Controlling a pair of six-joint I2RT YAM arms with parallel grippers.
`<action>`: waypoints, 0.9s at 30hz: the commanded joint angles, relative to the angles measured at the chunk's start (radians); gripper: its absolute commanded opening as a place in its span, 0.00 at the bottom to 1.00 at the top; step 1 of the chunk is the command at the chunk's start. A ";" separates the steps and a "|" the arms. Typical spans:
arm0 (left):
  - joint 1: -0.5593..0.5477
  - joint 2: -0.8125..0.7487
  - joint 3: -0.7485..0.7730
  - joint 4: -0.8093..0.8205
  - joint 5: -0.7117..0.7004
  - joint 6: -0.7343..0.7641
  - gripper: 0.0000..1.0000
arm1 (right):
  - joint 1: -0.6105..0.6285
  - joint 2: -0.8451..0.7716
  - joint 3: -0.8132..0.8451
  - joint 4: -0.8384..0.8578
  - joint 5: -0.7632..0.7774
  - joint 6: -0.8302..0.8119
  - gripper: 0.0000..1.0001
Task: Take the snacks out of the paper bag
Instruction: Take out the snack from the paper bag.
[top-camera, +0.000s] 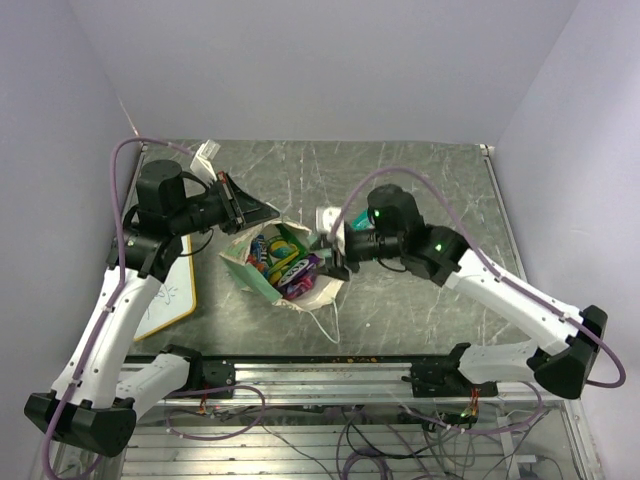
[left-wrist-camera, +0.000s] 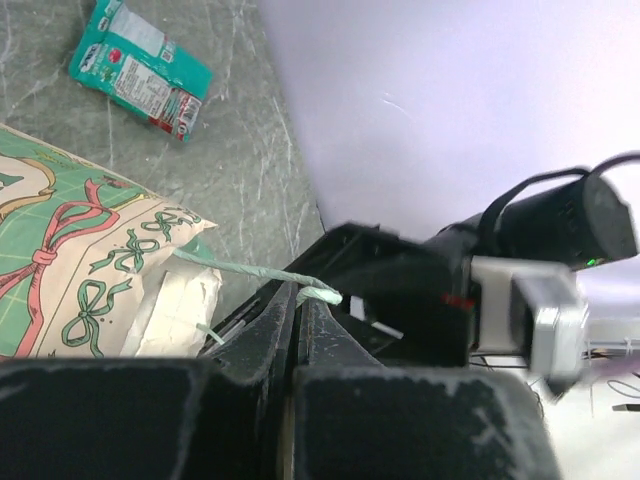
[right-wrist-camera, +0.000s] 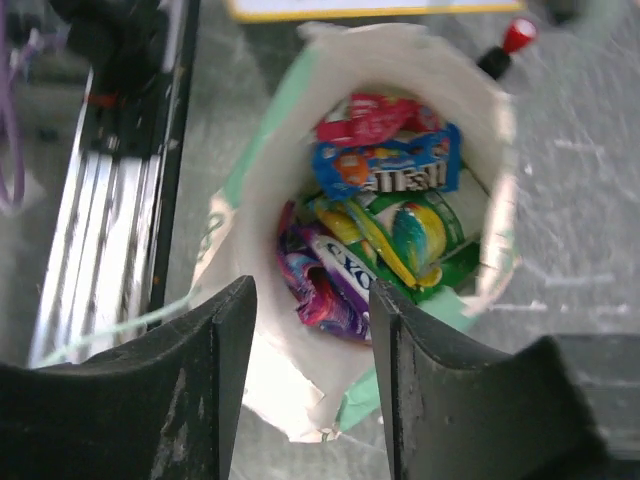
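Observation:
The paper bag (top-camera: 262, 280) lies in the middle of the table with its mouth held open. My left gripper (top-camera: 270, 213) is above the bag's far side, shut on its thin mint string handle (left-wrist-camera: 255, 268); the pinch shows in the left wrist view at the gripper (left-wrist-camera: 298, 300). My right gripper (right-wrist-camera: 312, 300) hangs open over the bag's mouth (right-wrist-camera: 283, 180), holding nothing. Inside lie several snacks: a blue packet (right-wrist-camera: 385, 165), a purple one (right-wrist-camera: 335, 280), a yellow-green one (right-wrist-camera: 405, 235) and a red-pink one (right-wrist-camera: 370, 115). A teal packet (left-wrist-camera: 140, 65) lies on the table outside the bag.
A wood-framed whiteboard (top-camera: 172, 292) lies at the left, with a red-capped marker (right-wrist-camera: 513, 36) near it. The bag's other handle (top-camera: 328, 322) trails toward the near rail (top-camera: 300, 368). A small white part (top-camera: 205, 158) sits on the left arm's wrist. Walls close in on three sides.

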 joint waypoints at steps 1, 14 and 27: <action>-0.001 -0.016 -0.018 0.100 0.058 -0.037 0.07 | 0.070 -0.101 -0.099 0.051 -0.108 -0.439 0.43; -0.001 -0.006 0.044 0.058 0.052 0.057 0.07 | 0.196 0.116 -0.023 -0.165 0.238 -0.856 0.38; -0.001 -0.014 0.031 0.060 0.073 0.032 0.07 | 0.195 0.251 -0.044 -0.110 0.362 -0.959 0.26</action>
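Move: The purple snack in the bag lies about 5 cm left and 3 cm ahead of the right hand, some 16 cm below; the green snack is roughly 4 cm farther left of it and 5 cm farther out. The blue snack is some 10 cm left of the purple one and 7 cm farther out, at the same depth. From the left hand, the purple snack is about 6 cm right, 3 cm back and 23 cm down. The right hand first draws back about 4 cm, then sinks into the open bag and comes forward again, ending some 13 cm lower with its fingertips close to the purple snack; on the way the wrist swings the fingers from pointing mostly left to slanting steeply left and down, and they narrow from over half open to about a third. The left hand stays almost still, its shut fingers keeping hold of the bag's handle cord at the mouth. ##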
